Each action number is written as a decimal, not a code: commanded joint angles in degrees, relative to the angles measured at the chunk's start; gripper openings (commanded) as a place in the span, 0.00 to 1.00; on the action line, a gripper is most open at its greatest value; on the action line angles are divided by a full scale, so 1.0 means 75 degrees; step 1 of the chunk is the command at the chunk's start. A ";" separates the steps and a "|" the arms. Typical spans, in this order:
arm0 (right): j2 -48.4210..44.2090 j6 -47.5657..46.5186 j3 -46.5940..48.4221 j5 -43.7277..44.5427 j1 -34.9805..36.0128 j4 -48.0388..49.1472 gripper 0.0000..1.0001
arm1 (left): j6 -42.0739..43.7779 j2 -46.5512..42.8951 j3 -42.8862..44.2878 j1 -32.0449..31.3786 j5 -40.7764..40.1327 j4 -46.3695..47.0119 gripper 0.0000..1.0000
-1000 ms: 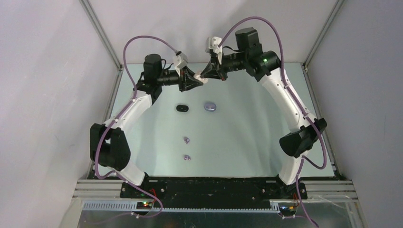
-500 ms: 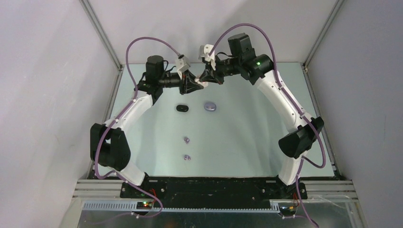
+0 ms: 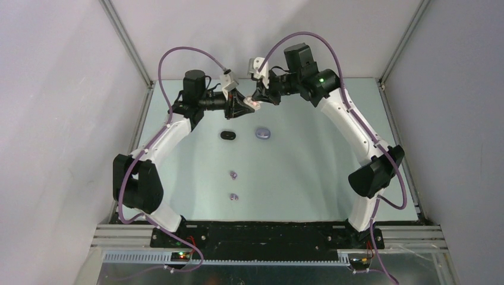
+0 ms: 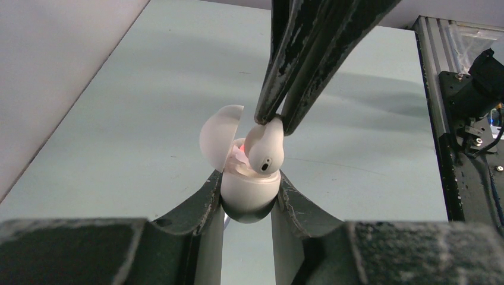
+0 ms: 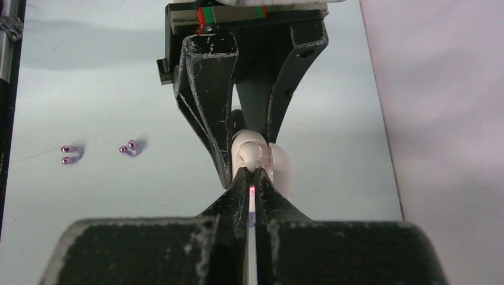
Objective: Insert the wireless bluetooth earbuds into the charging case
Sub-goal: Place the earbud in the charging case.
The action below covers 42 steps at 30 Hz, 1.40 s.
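Observation:
My left gripper (image 4: 249,181) is shut on the lower half of a white charging case (image 4: 248,193) held above the far end of the table, its lid (image 4: 219,142) hinged open to the left. A pink light glows inside. My right gripper (image 4: 274,122) comes down from above, shut on a white earbud (image 4: 265,153) whose rounded end sits at the case's open mouth, tilted. In the right wrist view the same earbud (image 5: 248,152) shows just beyond my right gripper (image 5: 250,173). The top view has both grippers meeting tip to tip (image 3: 252,104).
On the table below lie a black oval case (image 3: 228,135) and a lavender oval case (image 3: 262,133). Two lavender earbuds (image 3: 233,174) (image 3: 233,196) lie nearer the arm bases. White walls close the sides and back.
The right gripper has turned and come down a little and the left gripper has barely moved. The white earbud has come up to the open case's mouth. Both grips hold as before.

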 commanded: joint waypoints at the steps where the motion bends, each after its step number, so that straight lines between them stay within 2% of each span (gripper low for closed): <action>1: -0.0112 -0.0230 -0.0063 0.0091 0.0109 0.0071 0.00 | 0.0131 -0.0074 0.0386 -0.0058 0.0057 0.0110 0.00; 18: 0.0007 -0.0393 -0.0216 0.0340 0.0078 -0.0162 0.00 | -0.0164 0.0024 0.0369 -0.0019 0.0087 0.0321 0.00; 25: 0.0062 -0.0242 -0.0396 0.0315 0.0113 0.0112 0.01 | -0.0153 0.0063 0.0434 -0.0016 0.0094 0.0529 0.00; 35: -0.0447 0.0320 -0.0350 0.0254 0.0002 0.0303 0.29 | -0.0232 0.0060 0.0383 0.0005 0.0012 0.0501 0.00; 42: -0.1137 0.0811 -0.0594 -0.1026 -0.0466 0.0466 0.37 | -0.0509 0.0068 0.0295 0.0006 0.0004 0.0798 0.00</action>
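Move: Held out by the left hand about 1 cm to the right of its finger point, the open white charging case lies some 2 cm to the left of the right hand and 2 cm below it; the right fingers already pinch the white earbud at its mouth. Well below, on the table, the purple case lies about 5 cm ahead and 2 cm to the right of the right hand, and the black case about 4 cm ahead and 11 cm to its left, both roughly 31 cm down. Easing the pinched earbud down about 1.5 cm into the well of the white case, the right hand drifts slightly forward, then opens its fingers to about a third and lets go. It backs off some 1.5 cm to the right, rising by about as much and drawing back about 1 cm. The left hand stays nearly still and keeps its grip on the case. ##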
